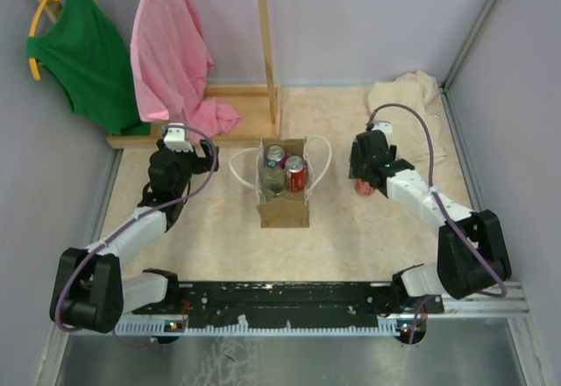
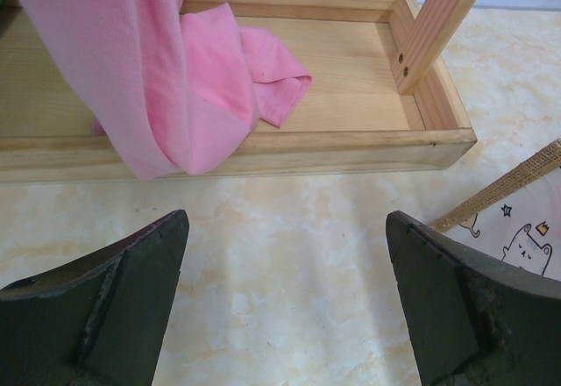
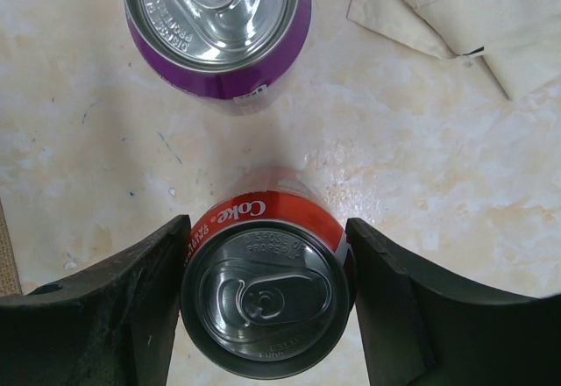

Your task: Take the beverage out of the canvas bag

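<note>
The tan canvas bag (image 1: 282,209) stands mid-table with its white rope handles spread, and its corner (image 2: 517,224) shows in the left wrist view. Inside it are two cans and a bottle: a silver-topped purple can (image 1: 275,153), a red can (image 1: 273,178) and a greenish bottle (image 1: 296,174). To the right of the bag, my right gripper (image 3: 267,259) is shut on an upright red Coke can (image 3: 263,303), one finger pressed against each side. This can (image 1: 364,187) is outside the bag. My left gripper (image 2: 285,272) hangs open over bare table to the left of the bag, holding nothing.
A purple can (image 3: 215,26) stands on the table just beyond the Coke can. A pale beige cloth (image 1: 412,96) lies at the back right. At the back left a wooden tray base (image 2: 351,145) holds a post and a draped pink shirt (image 1: 171,53); a green shirt (image 1: 83,48) hangs beside it.
</note>
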Available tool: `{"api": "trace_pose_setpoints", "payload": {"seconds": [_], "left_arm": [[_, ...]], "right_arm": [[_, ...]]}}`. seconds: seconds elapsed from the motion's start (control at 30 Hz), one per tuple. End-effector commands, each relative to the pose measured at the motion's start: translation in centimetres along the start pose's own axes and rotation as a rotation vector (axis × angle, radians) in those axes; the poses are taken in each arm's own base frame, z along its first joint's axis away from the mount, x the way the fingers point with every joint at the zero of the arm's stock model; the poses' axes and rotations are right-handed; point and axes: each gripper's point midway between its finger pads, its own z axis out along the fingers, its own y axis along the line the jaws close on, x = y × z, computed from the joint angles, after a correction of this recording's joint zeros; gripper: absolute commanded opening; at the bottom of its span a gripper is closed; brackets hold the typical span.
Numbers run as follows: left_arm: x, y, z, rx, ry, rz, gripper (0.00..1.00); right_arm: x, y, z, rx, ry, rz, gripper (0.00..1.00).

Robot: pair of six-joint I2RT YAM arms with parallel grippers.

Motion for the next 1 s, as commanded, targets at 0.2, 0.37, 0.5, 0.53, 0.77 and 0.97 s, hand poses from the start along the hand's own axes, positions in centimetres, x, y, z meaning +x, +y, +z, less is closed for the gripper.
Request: {"api": "trace_pose_setpoints", "payload": {"seconds": [0.2,0.37,0.5,0.53,0.77,0.97], "left_arm": [[-0.9,-0.5,0.5,0.021,-0.019,0.005,1.00],[-0.7,-0.5,0.5,0.021,-0.016,0.004,1.00],[-0.8,-0.5,0.4,0.021,-0.018,0.005,1.00],[-0.8,-0.6,0.4,0.023,-0.019,0.004,1.00],[-0.8,-0.7,0.4,0.031,-0.015,-0.003,1.00],[-1.1,-0.5,0.2,0.016,-0.026,0.001,1.00]], "right_arm": [[-2.9,0.9,0.3,-0.007,-0.088,0.083,0.12],[-2.1,0.5,0.1,0.013,-0.056,0.098,0.22],[-1.5,0.3,-0.3,0.012,-0.036,0.102,0.64],[-1.3,0.3,-0.3,0.013,-0.030,0.102,0.82],[-1.9,-0.3,-0.8,0.037,-0.053,0.092,0.99],[-9.3,-1.3,-6.2,0.032,-0.261,0.104,0.99]]}}
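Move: The Coke can is already pinched in the right hand, its bottom roughly 1 cm off the table; the table spot for it lies straight below the fingers, about 10 cm down. The purple can stands some 11 cm ahead and 1 cm left of this hand, its middle about 4 cm lower; the canvas bag is level with the hand and some 24 cm to its left, also about 4 cm lower. From the left hand the spot is some 50 cm right, 4 cm back and 18 cm down. The right hand eases the upright Coke can straight down by about 1 cm onto the table just short of the purple can, then holds nearly still while turning a few degrees clockwise. Only then do the fingers spread from their grip to wide open and let go of the can, and the hand begins to lift away, some 2 cm up from its lowest point, with a slight drift to the right and the open fingers still either side of the can. ##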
